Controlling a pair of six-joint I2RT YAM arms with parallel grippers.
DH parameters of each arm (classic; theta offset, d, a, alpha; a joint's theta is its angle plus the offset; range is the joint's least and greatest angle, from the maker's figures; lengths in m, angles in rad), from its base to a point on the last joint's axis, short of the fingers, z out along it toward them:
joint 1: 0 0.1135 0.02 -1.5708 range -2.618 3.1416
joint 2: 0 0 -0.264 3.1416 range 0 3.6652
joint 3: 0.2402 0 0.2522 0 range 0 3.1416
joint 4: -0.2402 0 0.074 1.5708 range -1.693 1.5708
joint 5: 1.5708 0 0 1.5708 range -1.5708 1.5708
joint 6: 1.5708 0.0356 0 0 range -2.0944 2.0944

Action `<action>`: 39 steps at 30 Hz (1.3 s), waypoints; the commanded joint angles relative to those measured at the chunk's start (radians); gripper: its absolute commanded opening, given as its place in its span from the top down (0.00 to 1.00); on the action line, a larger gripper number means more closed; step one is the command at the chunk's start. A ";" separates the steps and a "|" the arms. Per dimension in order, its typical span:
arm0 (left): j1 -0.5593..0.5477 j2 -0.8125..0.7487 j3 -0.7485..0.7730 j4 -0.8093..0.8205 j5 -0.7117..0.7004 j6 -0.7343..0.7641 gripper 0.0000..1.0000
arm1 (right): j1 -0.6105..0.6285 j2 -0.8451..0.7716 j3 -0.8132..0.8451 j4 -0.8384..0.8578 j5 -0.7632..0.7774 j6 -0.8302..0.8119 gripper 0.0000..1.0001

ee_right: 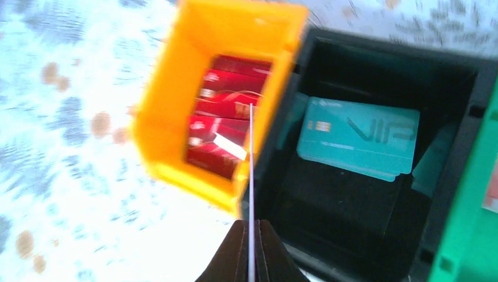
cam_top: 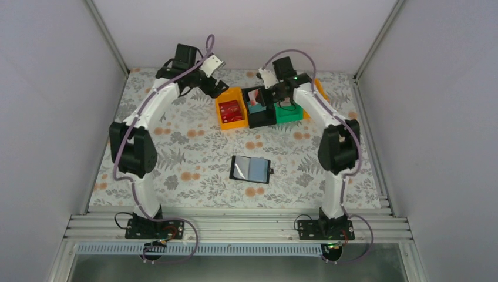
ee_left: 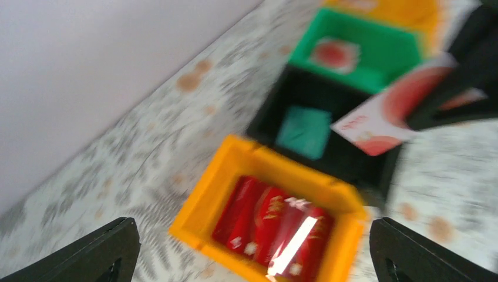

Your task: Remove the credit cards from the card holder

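The card holder (cam_top: 251, 168) lies open on the floral table (cam_top: 176, 153), showing pale blue-grey inner faces and a small tab on its right edge. My right gripper (ee_right: 251, 235) is shut on a white and red credit card (ee_left: 387, 114), which appears edge-on as a thin line (ee_right: 251, 164) in the right wrist view. It hangs over the wall shared by the orange bin (ee_right: 170, 106) and the black bin (ee_right: 352, 200). My left gripper (ee_left: 252, 235) stands open and empty above the orange bin (ee_left: 199, 205), its fingers (ee_left: 100, 252) far apart.
Red cards (ee_left: 273, 226) fill the orange bin (cam_top: 231, 114). A teal VIP card (ee_right: 358, 138) lies in the black bin (cam_top: 261, 111). A green bin (cam_top: 288, 111) with a card (ee_left: 332, 53) stands next to it, and another orange bin (cam_top: 320, 88) to the right of the green one. White walls enclose the table.
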 commanded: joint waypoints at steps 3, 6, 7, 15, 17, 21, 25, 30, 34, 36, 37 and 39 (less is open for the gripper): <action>0.004 -0.153 0.175 -0.390 0.644 0.598 0.05 | 0.003 -0.348 -0.039 -0.106 -0.308 -0.292 0.96; -0.001 -0.149 0.261 -0.506 0.706 0.662 0.13 | 0.056 -0.376 -0.023 -0.153 -0.331 -0.331 0.96; -0.002 -0.148 0.278 -0.506 0.693 0.641 0.16 | 0.081 -0.382 -0.021 -0.167 -0.314 -0.349 0.96; -0.032 -0.167 0.291 -0.732 0.637 0.867 0.40 | 0.188 -0.411 0.002 -0.193 -0.268 -0.386 0.96; -0.041 -0.172 0.266 -0.736 0.630 0.866 0.49 | 0.204 -0.411 0.006 -0.187 -0.265 -0.385 0.96; -0.056 -0.172 0.276 -0.735 0.644 0.850 0.65 | 0.223 -0.408 0.009 -0.182 -0.257 -0.390 0.96; -0.074 -0.179 0.248 -0.741 0.643 0.856 0.84 | 0.225 -0.411 0.004 -0.166 -0.251 -0.392 0.96; -0.076 -0.189 0.243 -0.717 0.650 0.785 0.98 | 0.221 -0.466 -0.045 -0.100 -0.274 -0.381 0.96; -0.056 -0.211 0.214 -0.544 0.694 0.531 0.98 | 0.170 -0.571 -0.256 0.139 -0.320 -0.279 0.54; -0.036 -0.232 0.199 -0.424 0.774 0.358 0.98 | 0.127 -0.614 -0.344 0.259 -0.427 -0.196 0.18; -0.028 -0.238 0.194 -0.368 0.824 0.271 0.97 | 0.105 -0.631 -0.382 0.323 -0.487 -0.147 0.05; -0.022 -0.245 0.192 -0.284 0.920 0.144 0.98 | 0.069 -0.663 -0.469 0.505 -0.589 -0.010 0.01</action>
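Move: The credit card pinched in my right fingers is some 14 cm to the right of my open left hand, about 10 cm lower and 2 cm nearer me. The orange box lies about 2 cm ahead, 4 cm right and 18 cm below my left hand; the black box is roughly 3 cm ahead and 16 cm right, equally low. From my right hand, the left hand waits about 16 cm left, 3 cm ahead and 8 cm higher. I lift both hands up and back off the boxes, each about 17 to 20 cm back and 15 to 20 cm up, bringing the card leftward to my left hand. My left hand swings some 50 degrees clockwise and the right about 35 counter-clockwise, so they face. My left fingers shut on the card's free end, then my right fingers open and release it. ##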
